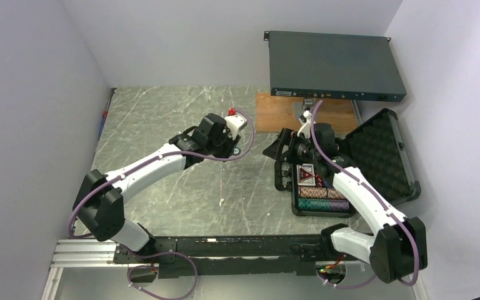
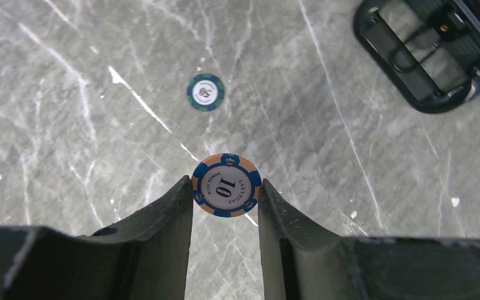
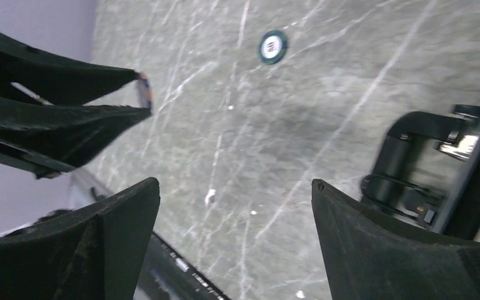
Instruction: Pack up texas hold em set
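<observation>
The texas hold em set's black foam-lined case [image 1: 406,187] lies open at the right, with rows of striped chips [image 1: 320,199] and a card deck [image 1: 305,174] in its base. My left gripper [image 2: 225,183] is shut on an orange-and-blue "10" chip [image 2: 226,186], pinched by its edges above the table; from above this gripper [image 1: 238,149] hangs mid-table. A green chip [image 2: 205,92] lies flat on the marble beyond it, also in the right wrist view [image 3: 272,47]. My right gripper [image 3: 234,184] stands open and empty just left of the case [image 1: 279,164], beside the case handle [image 3: 406,162].
A large dark rack-mount box [image 1: 334,65] sits at the back right, partly over a wooden board [image 1: 284,114]. The raised case lid [image 1: 378,153] leans toward the right wall. The left gripper's fingers [image 3: 69,106] show at the upper left of the right wrist view.
</observation>
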Controlling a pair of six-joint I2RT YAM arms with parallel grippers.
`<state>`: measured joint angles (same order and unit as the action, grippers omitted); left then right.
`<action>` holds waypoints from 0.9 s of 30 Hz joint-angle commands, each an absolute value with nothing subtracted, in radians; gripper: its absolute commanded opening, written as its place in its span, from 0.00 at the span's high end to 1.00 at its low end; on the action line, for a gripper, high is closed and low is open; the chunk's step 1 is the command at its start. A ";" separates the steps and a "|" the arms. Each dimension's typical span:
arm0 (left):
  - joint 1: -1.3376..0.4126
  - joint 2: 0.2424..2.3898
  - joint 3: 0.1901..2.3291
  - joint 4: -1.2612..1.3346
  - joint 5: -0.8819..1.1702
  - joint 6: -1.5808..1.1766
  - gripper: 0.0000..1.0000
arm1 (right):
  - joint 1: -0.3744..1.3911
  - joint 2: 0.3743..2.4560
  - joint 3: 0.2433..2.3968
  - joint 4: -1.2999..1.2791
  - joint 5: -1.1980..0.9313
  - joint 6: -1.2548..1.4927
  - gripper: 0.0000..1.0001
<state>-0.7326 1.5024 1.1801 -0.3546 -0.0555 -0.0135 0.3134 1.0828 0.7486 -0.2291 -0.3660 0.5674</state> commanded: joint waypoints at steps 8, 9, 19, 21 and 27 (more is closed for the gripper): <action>-0.812 1.482 1.175 -0.285 0.151 0.078 0.93 | 0.298 1.246 0.710 0.141 -0.786 0.808 0.17; -0.823 1.491 1.179 -0.289 0.148 0.078 0.93 | 0.297 1.255 0.705 0.155 -0.791 0.817 0.18; -0.878 1.529 1.195 -0.297 0.146 0.073 0.96 | 0.307 1.339 0.620 0.303 -0.855 0.883 0.29; -0.888 1.532 1.196 -0.298 0.141 0.075 0.96 | 0.313 1.356 0.603 0.332 -0.864 0.898 0.33; -0.906 1.545 1.202 -0.299 0.148 0.071 0.97 | 0.358 1.389 0.594 0.381 -0.878 0.917 0.38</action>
<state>-0.8921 1.5387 1.1591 -0.3191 0.1341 0.0639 0.3260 1.3758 0.5964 0.2565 -0.8330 0.8860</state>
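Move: The left hand already pinches the orange-rimmed poker chip; the right hand's open fingers, where it is being taken, are roughly 14 cm to its right, 4 cm nearer the bases and about level. The green chip lies on the table some 5 cm ahead of the left hand, 2 cm to its right and 15 cm below. From the right hand the held chip is about 14 cm left, 4 cm ahead and 1 cm lower; the case handle is some 7 cm right, 2 cm back and 14 cm down. Bringing the chip to its partner, the left hand swings about 7 cm back and 7 cm to the right, turning some 20 degrees clockwise and keeping its pinch, fast at first and then easing off. The empty right hand comes to meet it, going about 6.5 cm left and then also sinking and drawing back some 3 cm each, while it rolls left side up, tips down and turns counter-clockwise, its fingers narrowing from nearly wide open to about two thirds so that one comes over the chip's face and the other under it, without visibly gripping. ##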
